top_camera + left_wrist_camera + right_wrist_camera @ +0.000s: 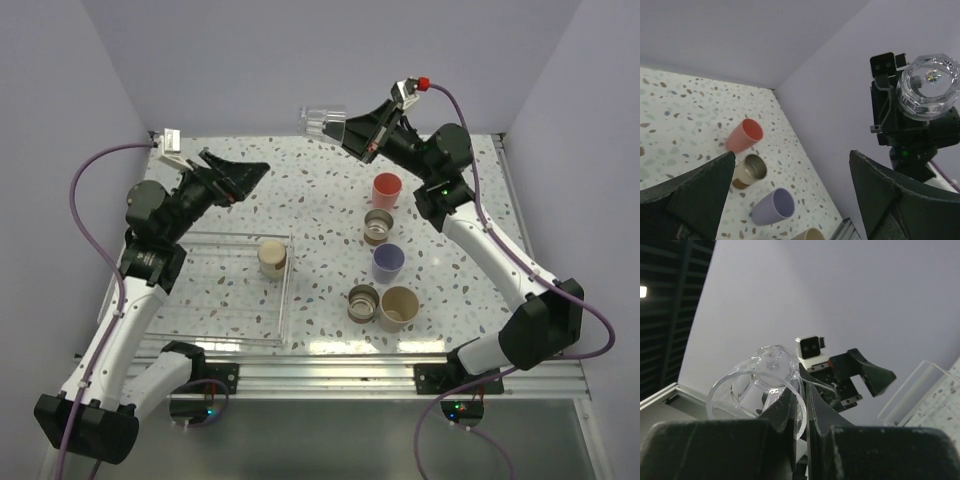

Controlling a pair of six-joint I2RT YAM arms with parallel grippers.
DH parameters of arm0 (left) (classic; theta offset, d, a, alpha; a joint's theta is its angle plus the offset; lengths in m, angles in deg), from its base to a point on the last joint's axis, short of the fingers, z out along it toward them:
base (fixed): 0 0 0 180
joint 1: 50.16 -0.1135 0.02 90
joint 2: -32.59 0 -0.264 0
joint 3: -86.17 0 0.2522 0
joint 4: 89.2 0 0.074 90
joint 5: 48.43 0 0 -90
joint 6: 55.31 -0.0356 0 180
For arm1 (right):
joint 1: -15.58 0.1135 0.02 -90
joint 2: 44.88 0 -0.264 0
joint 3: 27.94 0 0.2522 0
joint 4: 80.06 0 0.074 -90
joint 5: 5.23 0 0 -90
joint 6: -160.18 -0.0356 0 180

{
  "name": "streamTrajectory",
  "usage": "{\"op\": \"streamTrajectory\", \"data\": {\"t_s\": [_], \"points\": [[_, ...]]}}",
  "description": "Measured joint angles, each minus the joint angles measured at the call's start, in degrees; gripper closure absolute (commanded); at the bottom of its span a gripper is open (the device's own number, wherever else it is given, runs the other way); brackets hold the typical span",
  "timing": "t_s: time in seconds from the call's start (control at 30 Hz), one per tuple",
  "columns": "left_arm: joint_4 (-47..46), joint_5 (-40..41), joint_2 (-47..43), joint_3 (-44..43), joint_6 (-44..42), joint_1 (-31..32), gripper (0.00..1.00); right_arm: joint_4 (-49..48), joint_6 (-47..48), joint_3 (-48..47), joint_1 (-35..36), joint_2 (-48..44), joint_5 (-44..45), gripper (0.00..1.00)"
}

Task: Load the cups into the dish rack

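Observation:
My right gripper (347, 136) is raised above the table's far edge and is shut on the rim of a clear cup (322, 122), held sideways. In the right wrist view the gripper (803, 390) pinches the wall of the clear cup (756, 390). The left wrist view shows the clear cup (928, 84) end-on. My left gripper (250, 182) is open and empty, raised over the table left of centre, facing the right gripper; in its own view it (792, 162) holds nothing. The dish rack (215, 335) lies at the front left with a cream cup (272, 258) inside.
On the table right of the rack stand a coral cup (386, 188), a metallic cup (379, 225), a lavender cup (388, 262), a second metallic cup (363, 303) and a beige cup (399, 308). Walls enclose the table on three sides.

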Motion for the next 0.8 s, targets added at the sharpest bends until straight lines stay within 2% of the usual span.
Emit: {"op": "streamTrajectory", "data": {"t_s": [0.17, 0.37, 0.47, 0.8], "points": [[-17.49, -4.15, -0.55, 6.05, 8.79, 0.00, 0.00, -6.23, -5.14, -0.39, 0.79, 0.17, -0.20, 1.00], [-35.12, -8.31, 2.12, 6.10, 16.33, 0.00, 0.00, -6.49, -5.95, -0.44, 2.82, 0.48, -0.44, 1.00], [-39.58, -10.38, 4.48, 4.87, 18.45, 0.04, 0.00, -5.38, -5.57, -0.55, 3.61, 1.25, -0.63, 1.00], [-45.66, -13.27, 8.15, 3.52, 20.52, 0.44, 0.00, 0.81, -1.33, -5.75, 9.64, 5.03, -1.14, 1.00]]}}
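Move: The clear cup, still pinched at its wall by the right fingers, has its middle about 4 cm left, 3 cm ahead and 1 cm above that hand. The open left gripper, where it is being taken, waits roughly 21 cm left, 2 cm back and 9 cm lower. From the left hand the clear cup is some 17 cm right, 5 cm ahead and 10 cm up. Well below the right hand, about 42 cm, the red cup stands 18 cm ahead and 12 cm right. Base first, the clear cup is carried towards the open left gripper: the right hand rises slightly while easing back, then goes left and sinks again, about 6 cm left and 4 cm back overall, turning slightly counter-clockwise and keeping its pinch. The left hand rises about 9 cm to meet it, shifting back and right, its fingers tipping up and swinging clockwise some 20 degrees each to face the cup's base, staying wide open. ##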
